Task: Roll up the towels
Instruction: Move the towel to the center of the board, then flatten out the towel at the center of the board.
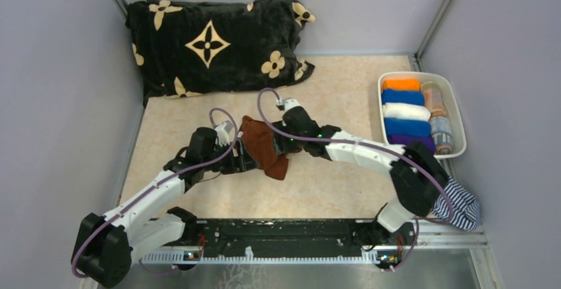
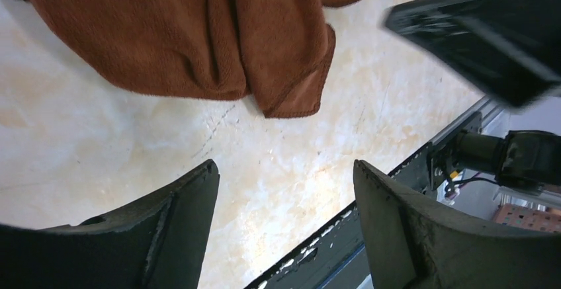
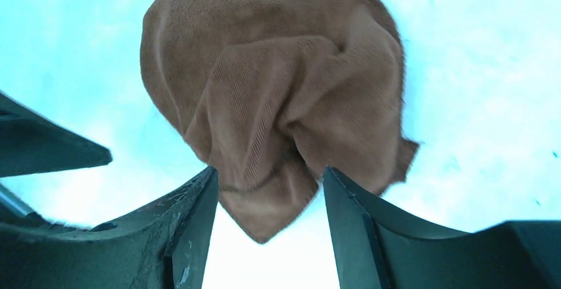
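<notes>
A plain brown towel (image 1: pixel 262 145) lies crumpled on the beige tabletop between my two grippers. In the left wrist view the brown towel (image 2: pixel 198 31) fills the top of the frame, ahead of my left gripper (image 2: pixel 284 165), which is open over bare tabletop with nothing between its fingers. From the top, the left gripper (image 1: pixel 245 159) sits at the towel's left edge and the right gripper (image 1: pixel 282 146) at its right edge. My right gripper (image 3: pixel 270 170) is open, and a loose corner of the brown towel (image 3: pixel 278 90) reaches in between its fingers, with gaps showing.
A white basket (image 1: pixel 457 97) at the right holds rolled towels: orange (image 1: pixel 401 84), blue (image 1: pixel 402 96), white (image 1: pixel 405 112), another blue and purple. A striped cloth (image 1: pixel 461 204) lies by the right arm's base. A black flowered blanket (image 1: pixel 212 44) fills the back left.
</notes>
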`<action>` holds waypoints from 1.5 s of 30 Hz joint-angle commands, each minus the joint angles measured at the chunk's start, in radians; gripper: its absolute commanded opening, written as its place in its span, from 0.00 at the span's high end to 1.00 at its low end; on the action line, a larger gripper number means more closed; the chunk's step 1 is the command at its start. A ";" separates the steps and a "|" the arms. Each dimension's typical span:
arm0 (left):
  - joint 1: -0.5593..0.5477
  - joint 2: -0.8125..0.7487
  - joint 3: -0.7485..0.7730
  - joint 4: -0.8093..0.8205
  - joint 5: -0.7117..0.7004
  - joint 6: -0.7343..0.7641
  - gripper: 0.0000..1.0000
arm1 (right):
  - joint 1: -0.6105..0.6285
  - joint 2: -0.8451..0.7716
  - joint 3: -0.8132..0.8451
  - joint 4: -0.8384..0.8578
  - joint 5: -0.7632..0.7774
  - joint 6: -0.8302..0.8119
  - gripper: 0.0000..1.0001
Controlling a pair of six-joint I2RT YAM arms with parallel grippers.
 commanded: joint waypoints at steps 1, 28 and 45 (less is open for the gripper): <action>-0.084 0.024 -0.037 0.071 -0.105 -0.073 0.21 | -0.017 -0.200 -0.166 0.112 0.031 0.059 0.41; -0.309 0.494 0.072 0.193 -0.331 -0.117 0.44 | -0.167 -0.113 -0.470 0.539 -0.036 0.405 0.47; -0.298 0.412 0.175 -0.034 -0.541 -0.031 1.00 | -0.194 -0.181 -0.355 0.411 -0.050 0.295 1.00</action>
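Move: The brown towel lies loosely bunched on the board, its middle about 7 cm ahead of my left hand, 6 cm to its right and 8 cm below. The near-left edge fold is closer, some 2 cm ahead and 5 cm to the right. From my right hand, the towel's middle is about 2 cm ahead, 4 cm to the left and 8 cm below; its right edge fold is some 6 cm to the right, level fore and aft. I sink my open left hand about 8 cm and carry it some 5 cm right, easing back then forward to the towel's near-left edge fold, and close to pinch it. My right hand rises slightly, swings right past the fold and returns a little, then sinks to the right edge, turning some 20 degrees clockwise, and pinches that fold too. ##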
